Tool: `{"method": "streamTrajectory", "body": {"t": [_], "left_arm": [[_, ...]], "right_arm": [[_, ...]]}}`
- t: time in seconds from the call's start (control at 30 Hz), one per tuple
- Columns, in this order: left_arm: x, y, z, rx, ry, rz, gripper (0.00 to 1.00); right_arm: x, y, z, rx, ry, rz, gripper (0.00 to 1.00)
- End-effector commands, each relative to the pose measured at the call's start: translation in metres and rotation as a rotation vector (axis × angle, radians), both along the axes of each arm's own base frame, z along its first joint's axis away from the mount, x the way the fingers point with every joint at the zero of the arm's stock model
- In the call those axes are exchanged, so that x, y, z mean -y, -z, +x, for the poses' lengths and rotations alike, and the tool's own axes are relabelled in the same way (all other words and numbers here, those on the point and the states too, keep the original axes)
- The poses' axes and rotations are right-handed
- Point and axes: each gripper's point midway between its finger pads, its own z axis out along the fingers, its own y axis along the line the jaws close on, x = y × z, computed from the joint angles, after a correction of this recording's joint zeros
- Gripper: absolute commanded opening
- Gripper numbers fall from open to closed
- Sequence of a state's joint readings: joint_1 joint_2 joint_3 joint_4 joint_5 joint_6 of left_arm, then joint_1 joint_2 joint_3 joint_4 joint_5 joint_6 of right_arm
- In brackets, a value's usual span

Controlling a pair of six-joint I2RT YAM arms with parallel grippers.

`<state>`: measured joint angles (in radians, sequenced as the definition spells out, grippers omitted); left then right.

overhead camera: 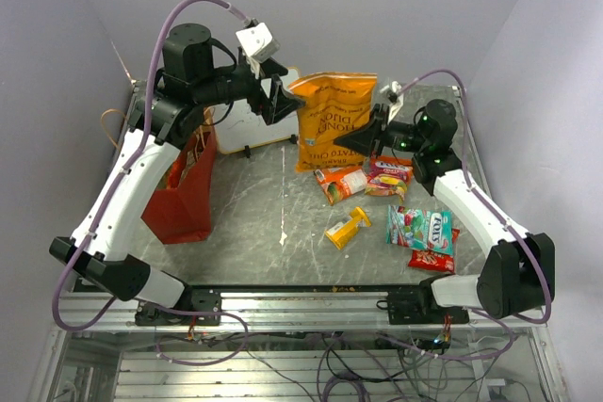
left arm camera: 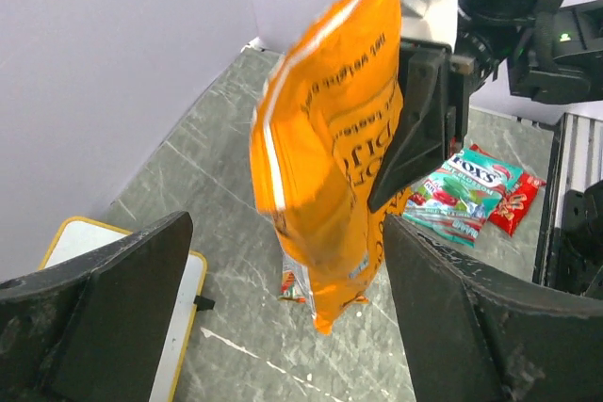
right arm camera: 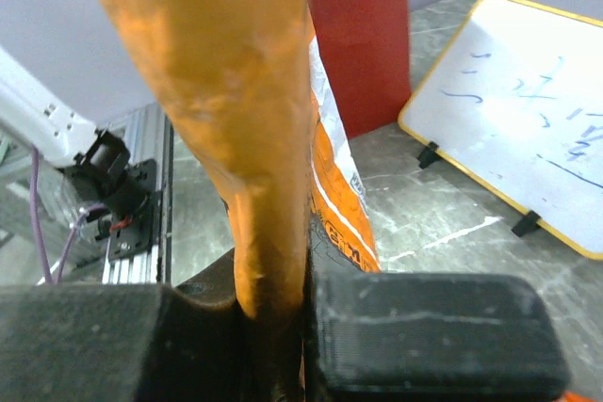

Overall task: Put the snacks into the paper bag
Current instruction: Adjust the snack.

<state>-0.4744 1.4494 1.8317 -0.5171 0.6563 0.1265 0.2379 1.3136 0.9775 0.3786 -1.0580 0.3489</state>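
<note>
A large orange chip bag (overhead camera: 334,120) hangs upright in the air over the back of the table. My right gripper (overhead camera: 372,129) is shut on its right edge, and the foil (right arm camera: 245,120) shows pinched between the black pads (right arm camera: 424,327). My left gripper (overhead camera: 283,96) stands open at the bag's left edge. In the left wrist view the orange bag (left arm camera: 330,167) hangs between the wide-apart fingers (left arm camera: 113,289) without touching them. The red paper bag (overhead camera: 184,190) stands at the left under the left arm, its red side (right arm camera: 363,35) left of the chip bag.
More snacks lie on the table: an orange-red packet (overhead camera: 342,183), a red pack (overhead camera: 389,174), a yellow pack (overhead camera: 347,228), a teal-white candy bag (overhead camera: 419,228) and a red pack (overhead camera: 433,256). A white framed board (overhead camera: 245,124) stands at the back.
</note>
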Motion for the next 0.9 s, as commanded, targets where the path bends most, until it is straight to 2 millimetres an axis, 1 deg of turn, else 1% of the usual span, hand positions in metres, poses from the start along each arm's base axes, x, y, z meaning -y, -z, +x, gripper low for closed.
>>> {"method": "streamTrajectory", "body": {"t": [0.0, 0.07, 0.17, 0.27, 0.37, 0.47, 0.57, 0.73, 0.87], "left_arm": [[0.003, -0.012, 0.013, 0.006, -0.019, -0.090, 0.93], [0.002, -0.013, 0.013, -0.007, -0.020, -0.130, 0.93], [0.004, -0.010, 0.010, -0.045, -0.011, -0.205, 0.93], [0.011, -0.005, 0.002, -0.078, 0.051, -0.272, 0.94], [0.019, 0.002, -0.008, -0.106, 0.133, -0.325, 0.98], [0.028, 0.010, -0.022, -0.126, 0.242, -0.349, 1.00], [0.037, 0.013, -0.032, -0.127, 0.300, -0.353, 1.00], [0.050, 0.024, -0.038, -0.117, 0.333, -0.334, 1.00], [0.056, 0.029, -0.038, -0.131, 0.351, -0.339, 0.95]], "right_arm": [[0.017, -0.054, 0.014, -0.004, 0.112, 0.083, 0.00], [0.020, -0.067, 0.019, -0.030, 0.135, 0.111, 0.00], [0.018, -0.088, 0.020, -0.059, 0.127, 0.146, 0.00], [0.016, -0.105, 0.014, -0.071, 0.100, 0.194, 0.00], [0.015, -0.121, 0.004, -0.057, 0.069, 0.224, 0.00], [0.016, -0.130, -0.006, -0.063, 0.048, 0.259, 0.00], [0.015, -0.136, -0.012, -0.070, 0.024, 0.279, 0.00], [0.015, -0.138, -0.022, -0.083, -0.016, 0.318, 0.00], [0.014, -0.133, -0.022, -0.101, -0.021, 0.320, 0.00]]}}
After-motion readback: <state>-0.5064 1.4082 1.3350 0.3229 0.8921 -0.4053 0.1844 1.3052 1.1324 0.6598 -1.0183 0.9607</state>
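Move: The chip bag hangs from the closed right gripper, its middle about 5 cm left of that hand, 3 cm forward and 4 cm up. From the empty left hand it is roughly 11 cm right, 3 cm forward and 9 cm down. Some 30 cm below the right hand and 6 cm forward, the orange packet lies straight ahead and the purple-yellow packet about 14 cm right. The paper bag is about 38 cm left, 6 cm forward and 18 cm below it. Keep the right gripper shut on the chip bag and raise it about 11.5 cm, tipping its fingers upward. Meanwhile keep the left gripper wide open: dip it some 5 cm, then bring it back and right towards the bag's lower left edge, rising slightly, its fingers tipping up and swinging clockwise until they point almost straight right at the bag. ##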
